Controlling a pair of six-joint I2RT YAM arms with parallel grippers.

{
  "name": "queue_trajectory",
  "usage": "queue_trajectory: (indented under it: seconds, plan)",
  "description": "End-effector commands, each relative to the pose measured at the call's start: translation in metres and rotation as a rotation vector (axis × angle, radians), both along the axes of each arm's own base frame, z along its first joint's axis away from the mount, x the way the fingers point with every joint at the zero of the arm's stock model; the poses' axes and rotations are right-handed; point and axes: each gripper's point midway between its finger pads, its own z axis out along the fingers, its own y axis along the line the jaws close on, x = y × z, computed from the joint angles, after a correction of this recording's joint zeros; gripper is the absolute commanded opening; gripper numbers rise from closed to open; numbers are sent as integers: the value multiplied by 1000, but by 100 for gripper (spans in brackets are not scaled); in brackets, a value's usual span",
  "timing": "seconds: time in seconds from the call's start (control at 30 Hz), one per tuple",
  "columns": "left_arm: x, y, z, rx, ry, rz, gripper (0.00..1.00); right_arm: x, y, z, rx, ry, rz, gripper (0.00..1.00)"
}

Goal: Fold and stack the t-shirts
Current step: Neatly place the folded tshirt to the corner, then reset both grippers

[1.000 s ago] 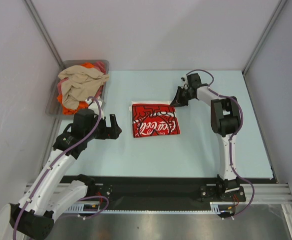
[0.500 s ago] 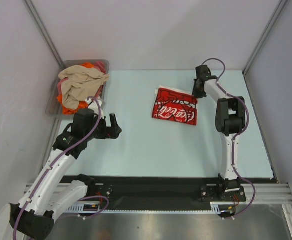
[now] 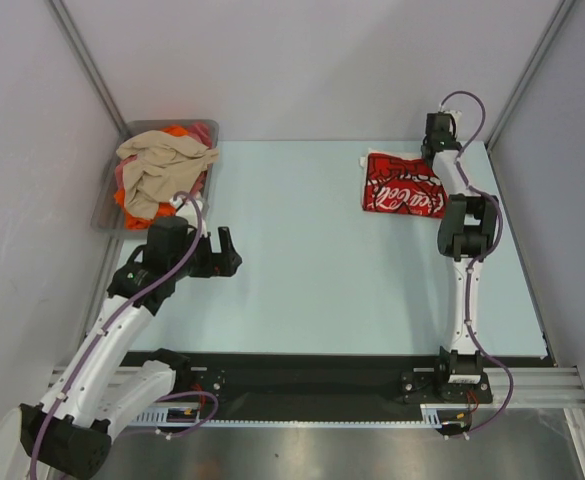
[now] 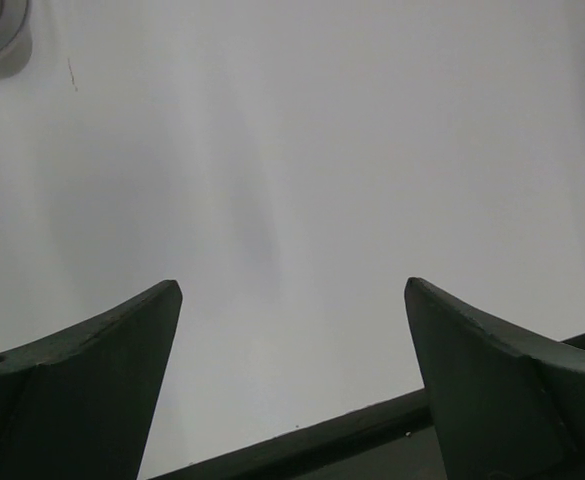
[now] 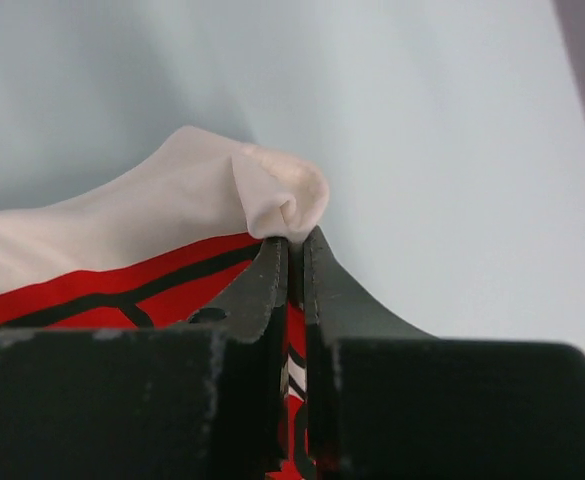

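Note:
A folded white t-shirt with a large red Coca-Cola print [image 3: 402,187] lies at the far right of the table. My right gripper [image 3: 435,155] is shut on its far right edge; in the right wrist view the white cloth [image 5: 222,205] bunches just beyond the closed right gripper [image 5: 297,240]. More t-shirts, beige [image 3: 160,165] on top of orange and pink-red ones, are heaped in the grey tray [image 3: 107,205] at the far left. My left gripper [image 3: 228,252] hovers open over bare table at the left, and the left wrist view shows the left gripper [image 4: 292,290] holding nothing.
Grey enclosure walls stand on the left, back and right, with the right wall post [image 3: 532,75] close to my right arm. A black strip [image 3: 312,375] runs along the table's near edge by the arm bases.
My right gripper has dragged the Coca-Cola t-shirt from the table's middle toward the far right corner. The left arm has stayed where it was.

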Motion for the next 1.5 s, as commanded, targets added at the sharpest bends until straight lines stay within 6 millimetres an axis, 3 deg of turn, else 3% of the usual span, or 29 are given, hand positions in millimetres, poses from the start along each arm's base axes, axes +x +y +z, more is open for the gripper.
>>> queue_trajectory:
  seconds: [0.0, 0.2, 0.3, 0.57, 0.73, 0.83, 0.9, 0.93, 0.97, 1.0, 1.03, 1.1, 1.13, 1.17, 1.2, 1.23, 1.27, 1.3, 1.33, 1.4, 1.43, 1.47]
  plan:
    - [5, 1, 1, -8, -10, 10, 100, 25, -55, 48, -89, -181, -86, 0]
    - [7, 2, -5, 6, 8, 20, 100, 45, -102, 66, -90, -344, -149, 0]
    - [7, 2, -8, 8, 19, 23, 100, 55, -111, 74, -89, -422, -149, 0]
    - [10, 3, -15, 20, 46, 27, 100, 67, -140, 63, -112, -513, -153, 0]
    - [11, 4, -17, 26, 50, 34, 100, 78, -140, 70, -161, -563, -58, 0]
    - [11, 4, -18, 29, 53, 38, 100, 85, -138, 87, -186, -646, -25, 0]
    - [11, 5, -18, 32, 53, 42, 100, 88, -136, 99, -175, -708, -26, 8]
    - [11, 5, -18, 30, 52, 40, 100, 85, -140, 100, -173, -718, -66, 19]
    - [11, 5, -18, 32, 55, 41, 100, 85, -137, 101, -169, -723, -76, 36]
    - [11, 5, -18, 31, 54, 41, 100, 85, -130, 106, -169, -727, -79, 75]
    - [11, 5, -18, 31, 55, 43, 100, 81, -131, 108, -179, -725, -125, 98]
    - [11, 6, -15, 29, 42, 45, 100, 78, -114, 106, -193, -700, -144, 100]
    - [10, 7, -14, 31, 37, 52, 100, 71, -111, 130, -222, -735, -177, 100]
    - [10, 8, -11, 27, 24, 56, 100, 67, -105, 141, -252, -736, -178, 100]
    - [10, 9, -9, 27, 16, 59, 100, 63, -89, 125, -258, -695, -181, 100]
    - [10, 9, -7, 23, 10, 59, 100, 55, -81, 160, -261, -744, -189, 100]
    - [9, 9, -5, 19, 1, 58, 100, 50, -70, 170, -259, -768, -190, 100]
    - [8, 9, 0, 14, -15, 57, 100, 45, -52, 163, -235, -756, -192, 100]
    - [7, 9, 2, 10, -23, 58, 100, 35, -39, 195, -215, -788, -182, 100]
    - [6, 10, 9, -1, -52, 58, 100, 24, -24, 202, -173, -776, -183, 99]
    - [5, 10, 12, -5, -60, 59, 100, 24, 21, 201, -136, -736, -109, 100]
    - [4, 12, 16, -10, -80, 63, 100, 10, 54, 228, -89, -729, -42, 99]
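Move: The right hand still pinches the folded t-shirt by its far right edge; the shirt's middle lies some 10 cm to its left, 8 cm back and 5 cm lower. The table's far right corner, where the shirt is headed, is about 16 cm to the hand's right, 8 cm ahead and 7 cm below. From the idle left hand that corner lies roughly 80 cm right, 45 cm ahead and 19 cm lower. The right hand draws the t-shirt 13 cm right and 8 cm forward cornerwards, opens, then withdraws left, up and back. ##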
